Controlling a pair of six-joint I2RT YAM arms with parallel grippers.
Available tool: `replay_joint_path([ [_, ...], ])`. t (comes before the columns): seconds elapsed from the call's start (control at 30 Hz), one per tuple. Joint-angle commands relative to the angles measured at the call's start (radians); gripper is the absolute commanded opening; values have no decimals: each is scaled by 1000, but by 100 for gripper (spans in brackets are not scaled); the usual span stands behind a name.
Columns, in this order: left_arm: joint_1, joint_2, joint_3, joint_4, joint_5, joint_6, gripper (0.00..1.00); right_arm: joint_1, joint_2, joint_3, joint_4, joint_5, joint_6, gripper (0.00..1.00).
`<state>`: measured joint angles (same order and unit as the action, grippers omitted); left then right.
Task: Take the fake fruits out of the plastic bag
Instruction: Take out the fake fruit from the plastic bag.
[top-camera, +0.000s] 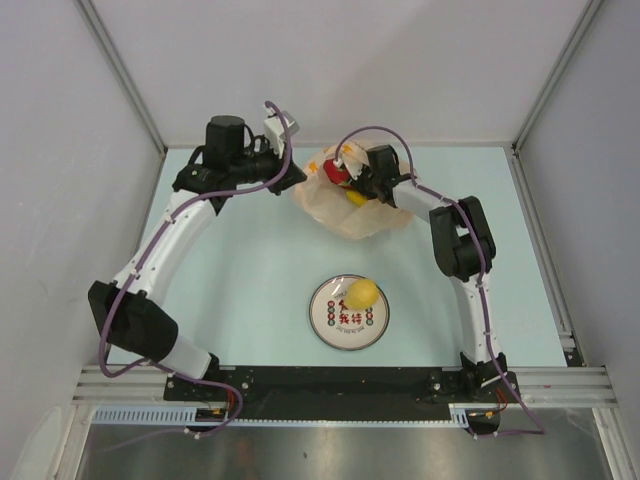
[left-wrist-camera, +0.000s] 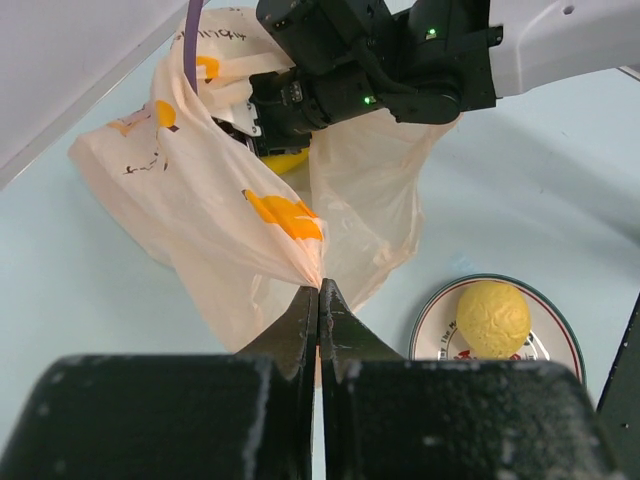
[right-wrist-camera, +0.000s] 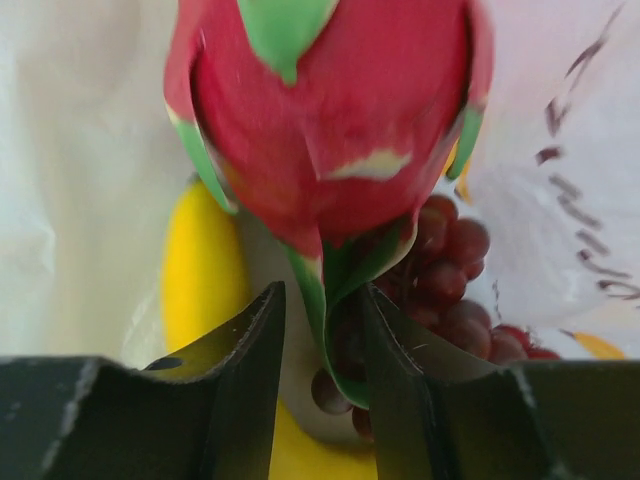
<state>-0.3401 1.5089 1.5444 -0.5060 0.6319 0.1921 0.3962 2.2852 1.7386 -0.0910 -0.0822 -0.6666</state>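
The pale-orange plastic bag (top-camera: 362, 216) lies at the back middle of the table, its mouth held open. My left gripper (left-wrist-camera: 320, 290) is shut on a bunched fold of the bag (left-wrist-camera: 200, 200); it also shows in the top view (top-camera: 298, 177). My right gripper (right-wrist-camera: 322, 290) is inside the bag's mouth (top-camera: 354, 184), jaws narrowly open around a green tip of the red dragon fruit (right-wrist-camera: 330, 120); the tip touches the right finger only. The banana (right-wrist-camera: 200, 270) and the grape bunch (right-wrist-camera: 450, 260) lie under it. The lemon (top-camera: 363, 293) sits on the plate.
The round white plate (top-camera: 328, 322) with red characters stands at the front middle of the table, also in the left wrist view (left-wrist-camera: 430, 340). Grey walls close in the table on the left, back and right. The arm bases stand at the near edge.
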Motion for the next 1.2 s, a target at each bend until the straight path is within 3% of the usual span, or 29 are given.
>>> replay_joint_path([
  [0.0, -5, 13, 34, 32, 25, -11, 0, -13, 28, 42, -49, 48, -14, 41],
  [0.07, -5, 23, 39, 35, 29, -16, 0, -13, 36, 44, -36, 55, -14, 39],
  [0.3, -5, 39, 56, 35, 32, -36, 0, -14, 20, 45, -44, 39, -44, 2],
  [0.4, -5, 45, 59, 47, 25, -46, 0, -16, -26, 15, -53, -4, -85, 0],
  [0.53, -5, 80, 85, 83, -40, -91, 1, -10, -180, -141, 66, -39, -134, 0],
  [0.77, 0, 181, 203, 87, -89, -85, 1, -8, -446, -338, 136, -160, -348, 0],
  [1.0, 19, 313, 376, 23, -120, -59, 1, -8, -590, -444, 238, -203, -395, 0],
  [1.17, 19, 317, 388, 18, -150, -24, 7, 3, -684, -498, 324, -220, -419, 0],
])
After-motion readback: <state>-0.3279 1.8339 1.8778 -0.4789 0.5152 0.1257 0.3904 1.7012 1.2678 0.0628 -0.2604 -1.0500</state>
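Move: The dragon fruit's middle lies about 4 cm ahead of the right hand and 5 cm to its left, at nearly the same height; one of its leaves is between the open fingers. The banana lies some 2 cm back, 2 cm left and 4 cm below the right hand; the grapes about 2 cm ahead, 2 cm right and 4 cm below. From the left hand, the dragon fruit is roughly 20 cm ahead, 14 cm right and 22 cm lower. Sinking a centimetre or two inside the bag, the right hand shuts its fingers on the dragon fruit's leaf, then draws back about 8 cm and rises some 17 cm away from the banana and grapes, fingers tilting up and swinging left about 20 degrees each. The left hand keeps its pinch on the bag's rim and carries it about 10 cm forward. ##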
